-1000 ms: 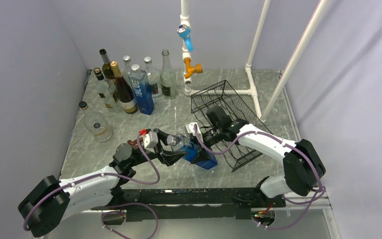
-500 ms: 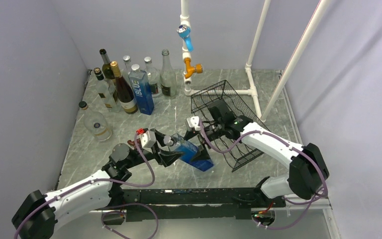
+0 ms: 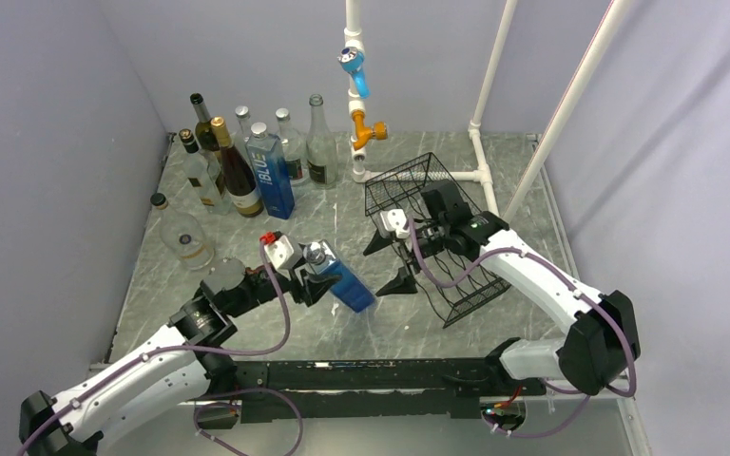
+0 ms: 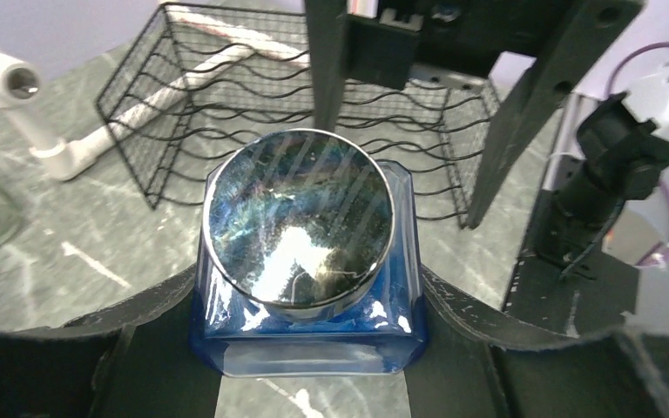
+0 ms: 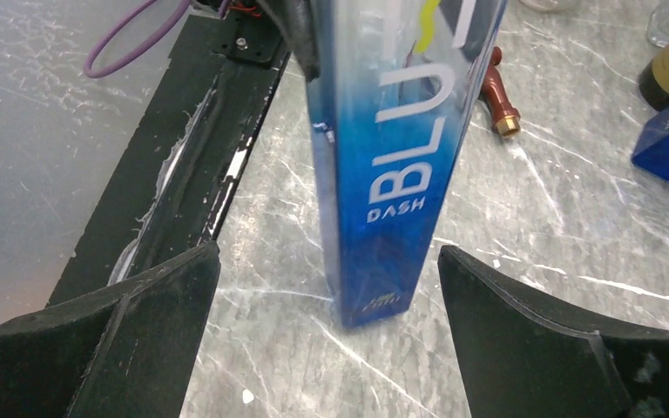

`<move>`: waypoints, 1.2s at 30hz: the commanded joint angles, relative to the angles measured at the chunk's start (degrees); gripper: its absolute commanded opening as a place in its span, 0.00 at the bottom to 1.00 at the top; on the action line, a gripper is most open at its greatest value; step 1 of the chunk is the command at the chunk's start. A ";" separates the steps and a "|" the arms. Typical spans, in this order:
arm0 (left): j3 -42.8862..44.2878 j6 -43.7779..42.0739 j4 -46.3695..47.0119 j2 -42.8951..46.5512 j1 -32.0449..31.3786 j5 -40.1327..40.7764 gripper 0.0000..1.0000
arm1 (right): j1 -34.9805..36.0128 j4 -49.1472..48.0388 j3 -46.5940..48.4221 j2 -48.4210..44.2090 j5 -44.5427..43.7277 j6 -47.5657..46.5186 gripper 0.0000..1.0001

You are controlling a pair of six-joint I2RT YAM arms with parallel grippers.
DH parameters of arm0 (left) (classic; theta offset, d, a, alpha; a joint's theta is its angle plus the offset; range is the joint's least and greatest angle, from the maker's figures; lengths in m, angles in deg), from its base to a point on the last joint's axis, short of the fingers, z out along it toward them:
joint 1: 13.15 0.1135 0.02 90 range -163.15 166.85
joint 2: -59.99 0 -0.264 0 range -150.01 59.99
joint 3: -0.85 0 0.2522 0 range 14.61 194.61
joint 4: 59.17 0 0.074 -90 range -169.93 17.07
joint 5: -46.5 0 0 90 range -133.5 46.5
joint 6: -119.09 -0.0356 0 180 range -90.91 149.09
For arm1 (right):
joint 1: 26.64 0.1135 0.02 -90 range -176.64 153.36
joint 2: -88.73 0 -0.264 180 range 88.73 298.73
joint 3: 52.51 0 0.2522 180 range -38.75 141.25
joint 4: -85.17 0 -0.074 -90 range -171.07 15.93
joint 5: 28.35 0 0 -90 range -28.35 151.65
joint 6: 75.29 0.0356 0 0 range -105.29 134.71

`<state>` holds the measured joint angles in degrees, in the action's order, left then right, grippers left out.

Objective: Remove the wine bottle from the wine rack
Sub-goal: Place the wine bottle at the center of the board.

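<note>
The wine bottle is a square blue one with a round silver cap and white "BLU DASH" lettering. It is off the wine rack, tilted, its base low over the marble table. My left gripper is shut on its shoulder just below the cap, one finger on each side. My right gripper stands open and apart from the bottle's base, between the bottle and the rack. The black wire-mesh wine rack stands behind it; I see no bottle in it.
Several bottles stand at the back left, and a round clear one nearer the left wall. A white pipe frame with blue and orange valves rises behind the rack. A copper-tipped brown object lies on the table.
My right gripper has opened, let go of the bottle's base and drawn back toward the rack. The left arm has carried the bottle left, away from the rack.
</note>
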<state>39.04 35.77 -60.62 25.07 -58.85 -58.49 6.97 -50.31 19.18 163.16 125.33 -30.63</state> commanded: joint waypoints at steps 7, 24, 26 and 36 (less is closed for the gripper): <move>16.47 -8.34 -2.96 -2.34 1.80 9.60 0.00 | -1.71 1.75 1.68 -2.09 3.73 -2.85 0.99; 29.91 -1.62 1.35 -20.94 19.97 0.65 0.00 | -3.75 0.35 0.52 -2.90 2.59 -2.12 0.99; 31.62 -1.16 1.77 -23.16 21.51 0.55 0.00 | -4.02 0.35 0.43 -2.97 2.46 -2.12 0.99; 39.50 -1.06 2.73 -33.62 24.42 2.48 0.00 | -4.78 0.61 0.43 -3.18 2.41 -2.47 0.99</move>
<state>71.12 34.06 -71.26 -7.91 -34.89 -56.08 2.58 -48.60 19.27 161.74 126.45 -32.18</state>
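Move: My left hand already holds the blue wine bottle by its neck. The open board it is going to lies about 24 cm ahead, 3 cm to the left and 24 cm below that hand. The standing blue bottle is roughly 25 cm ahead and 12 cm left; the tall clear bottle is 31 cm ahead and 1 cm left, both middles some 10 cm lower. From my right hand that spot is 24 cm ahead, 15 cm left and 20 cm down. Keeping my grip on the neck, I swing my left hand forward about 19 cm, drifting some 6 cm left and rising about 4 cm, to carry the wine bottle towards the gap right of the standing blue bottle. The wrist turns roughly 25 degrees counter-clockwise on the way, bringing the fingers round to point more forward. My right hand, empty and wide open, eases a couple of centimetres away, forward and right. ##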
